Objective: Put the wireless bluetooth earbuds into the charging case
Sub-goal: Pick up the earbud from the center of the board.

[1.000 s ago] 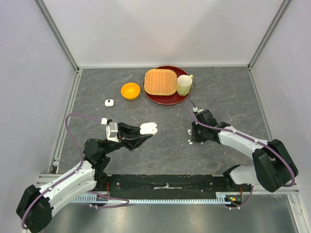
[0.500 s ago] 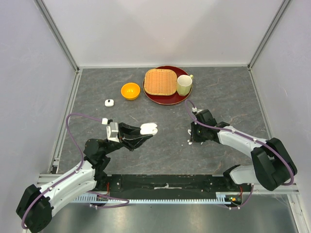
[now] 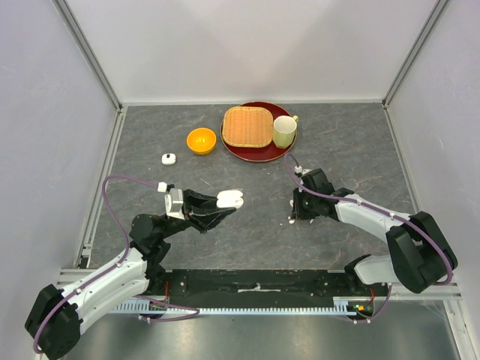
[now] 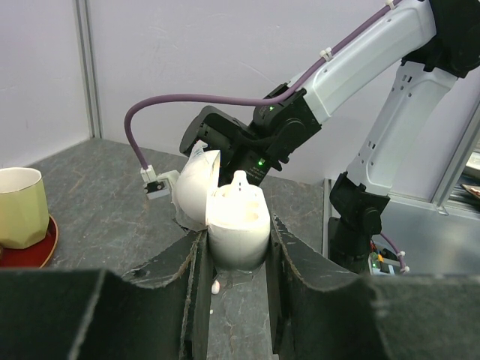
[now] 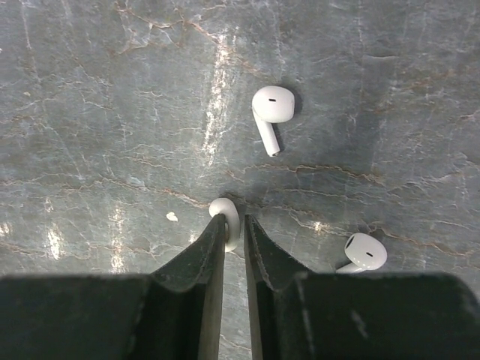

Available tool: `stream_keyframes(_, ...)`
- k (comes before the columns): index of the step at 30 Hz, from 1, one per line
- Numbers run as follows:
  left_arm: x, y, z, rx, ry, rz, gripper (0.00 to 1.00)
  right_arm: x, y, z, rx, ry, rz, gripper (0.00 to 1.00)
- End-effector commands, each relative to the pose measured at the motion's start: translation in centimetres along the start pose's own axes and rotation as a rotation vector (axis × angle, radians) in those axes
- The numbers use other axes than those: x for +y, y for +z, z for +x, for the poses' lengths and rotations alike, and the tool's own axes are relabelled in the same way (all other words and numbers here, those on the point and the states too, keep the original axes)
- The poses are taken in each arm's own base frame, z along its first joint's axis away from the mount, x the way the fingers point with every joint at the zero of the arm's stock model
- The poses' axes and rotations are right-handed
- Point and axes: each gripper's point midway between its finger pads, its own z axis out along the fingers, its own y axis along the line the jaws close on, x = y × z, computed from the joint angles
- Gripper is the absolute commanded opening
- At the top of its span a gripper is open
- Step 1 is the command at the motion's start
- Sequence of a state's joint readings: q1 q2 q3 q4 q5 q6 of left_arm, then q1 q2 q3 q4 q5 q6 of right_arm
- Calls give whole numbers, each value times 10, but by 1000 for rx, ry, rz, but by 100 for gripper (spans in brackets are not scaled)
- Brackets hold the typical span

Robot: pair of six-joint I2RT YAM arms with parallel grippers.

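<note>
My left gripper (image 4: 236, 244) is shut on the white charging case (image 4: 237, 222), holding it above the table with its lid (image 4: 196, 186) swung open. In the top view the case (image 3: 229, 199) sits left of centre. A small white nub stands up from the case's open top. My right gripper (image 5: 234, 222) points down at the table, still closing on one white earbud (image 5: 223, 209) at its fingertips. Two more earbuds lie loose on the stone surface: one (image 5: 270, 107) ahead of the fingers, another (image 5: 364, 251) beside the right finger. In the top view the right gripper (image 3: 294, 217) is right of centre.
At the back stand an orange bowl (image 3: 201, 140), a red plate (image 3: 259, 154) carrying a woven basket (image 3: 247, 126), and a pale cup (image 3: 284, 131). A small white object (image 3: 169, 158) lies at the back left. Grey walls enclose the table.
The right gripper's jaws have narrowed slightly around the earbud and its wrist has edged a little. The left arm and the case have not moved.
</note>
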State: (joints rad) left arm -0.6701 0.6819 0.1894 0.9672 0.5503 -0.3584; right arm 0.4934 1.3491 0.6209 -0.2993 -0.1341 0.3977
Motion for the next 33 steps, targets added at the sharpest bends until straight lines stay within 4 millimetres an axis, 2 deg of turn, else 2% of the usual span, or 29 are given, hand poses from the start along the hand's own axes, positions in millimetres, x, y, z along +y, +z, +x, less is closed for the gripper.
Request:
stream_keyframes(1,0,1,-9,-38,25,0,2,4,4,4,14,-10,-33,22)
stream_keyframes(7,0,1,-9,-41,24,-3,2,5,4,5,18,-10,-42,17)
stream_keyframes(14,0,0,-8,-41,21,-6,2,11,2,2,11,-14,-66,0)
stream_keyframes(17,1,1,-8,-39,20,-8,2,20,-5,-4,-9,-24,-108,0)
stream_keyframes(29,2,2,-6,-34,17,-10,2,54,-49,-43,-144,-74,-235,0)
stream_keyframes(32,2,2,-6,-31,18,-8,2,67,-67,-54,-182,-101,-284,0)
stream_keyframes(33,1,2,-6,-31,17,-6,2,75,-80,-64,-219,-116,-309,0)
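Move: The earbud I'm after lies almost between my right fingertips, about 1 cm to their left and 1 cm below. A second earbud lies some 5 cm ahead and 1 cm left of my right hand, and a third about 5 cm to its right, level with it, both also down on the board. From my left hand, which holds the open charging case, the wanted earbud is about 24 cm right, 5 cm back and 26 cm below. With my right hand low over the board I ease about 1 cm left onto the near earbud while shutting my fingers, pinching it between the tips. Then I lift it about 6 cm, drifting another 2 cm left towards the charging case and swinging the fingertips leftward by some 10 to 15 degrees. My left hand keeps the case still. ##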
